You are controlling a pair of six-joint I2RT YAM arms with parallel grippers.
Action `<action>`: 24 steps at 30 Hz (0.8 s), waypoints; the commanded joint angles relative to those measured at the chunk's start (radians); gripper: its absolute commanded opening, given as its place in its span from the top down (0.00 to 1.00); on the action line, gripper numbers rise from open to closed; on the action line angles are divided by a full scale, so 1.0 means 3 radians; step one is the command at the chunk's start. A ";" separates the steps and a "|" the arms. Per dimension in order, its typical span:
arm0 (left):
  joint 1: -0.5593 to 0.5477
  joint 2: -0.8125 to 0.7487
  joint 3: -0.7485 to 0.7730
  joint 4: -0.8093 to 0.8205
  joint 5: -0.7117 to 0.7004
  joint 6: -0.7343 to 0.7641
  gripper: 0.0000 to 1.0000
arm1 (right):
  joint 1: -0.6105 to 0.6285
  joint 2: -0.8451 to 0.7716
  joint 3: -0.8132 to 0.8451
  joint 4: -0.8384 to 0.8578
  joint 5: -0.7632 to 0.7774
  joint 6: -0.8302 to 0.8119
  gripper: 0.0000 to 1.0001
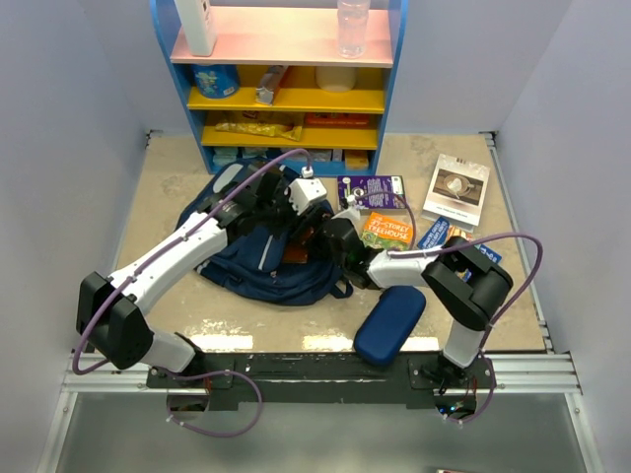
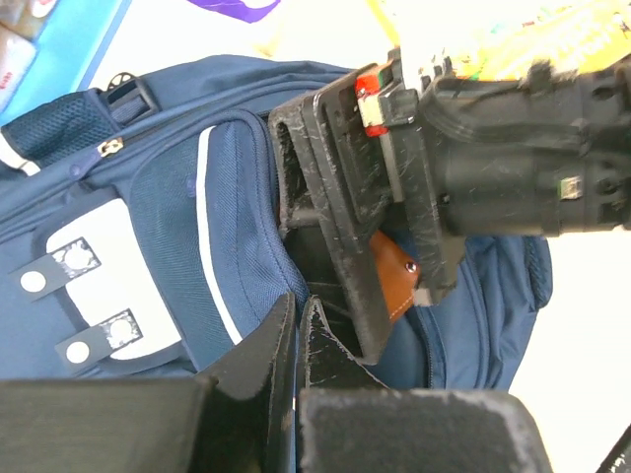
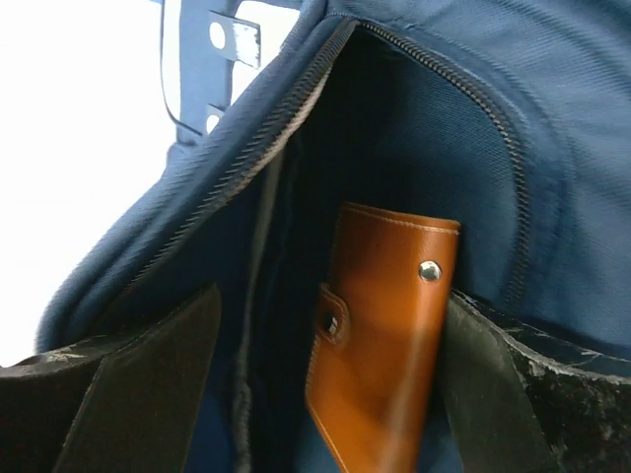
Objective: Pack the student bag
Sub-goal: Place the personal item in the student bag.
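Note:
The student bag point(image 1: 251, 261) lies on the table, navy blue, with its main zip opening facing right. My left gripper point(image 2: 298, 320) is shut on the fabric edge of that opening, beside the striped front pocket point(image 2: 168, 207). My right gripper point(image 3: 320, 394) reaches into the opening with its jaws wide open. A brown leather wallet point(image 3: 389, 325) with metal snaps stands inside the bag between them. It leans toward the right finger point(image 3: 493, 384) and is well clear of the left finger point(image 3: 148, 384). The left wrist view shows the same wallet point(image 2: 394, 276) between the right gripper's fingers.
A dark blue oblong zip case point(image 1: 389, 325) lies near the front edge by the right arm's base. Books lie right of the bag: an orange one point(image 1: 386, 229), a purple one point(image 1: 370, 190) and a white one point(image 1: 456, 187). A blue shelf unit point(image 1: 286, 79) stands at the back.

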 commanded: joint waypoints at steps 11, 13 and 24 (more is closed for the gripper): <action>-0.0109 -0.0062 -0.0055 0.0136 0.0392 -0.0044 1.00 | 0.0031 -0.1392 -0.0586 -0.0773 0.0241 -0.1076 0.97; -0.0114 -0.0057 -0.0035 0.0131 0.0387 -0.0044 1.00 | 0.0036 -0.1392 -0.0617 -0.0855 0.0231 -0.1122 1.00; -0.0114 -0.0016 0.0057 0.0090 0.0398 -0.0044 1.00 | 0.0292 -0.0891 -0.0525 -0.0606 0.0185 -0.1189 1.00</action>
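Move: The brown wallet already lies in the bag's open pocket, between my right hand's spread fingers, its middle about 2 cm ahead, 1 cm left and some 3 cm below. From that hand the bag's strap loop is about 10 cm right and 10 cm back; the orange book some 21 cm right and 3 cm ahead; the blue case about 22 cm right and 20 cm back. From my left hand, which pinches the pocket's front edge, the wallet is roughly 4 cm back, 4 cm right and 5 cm down. I draw my right hand out of the pocket and away from the wallet, about 6 cm to the right, rising about as much and backing some 4 cm, while its wide-open fingers shut on nothing. Then I sink it about 7 cm, still easing back, over the bag's right side, rolling the hand's left side down some 20 degrees in all. My left hand keeps its pinch on the pocket edge and gives back about 2 cm, slightly down. ##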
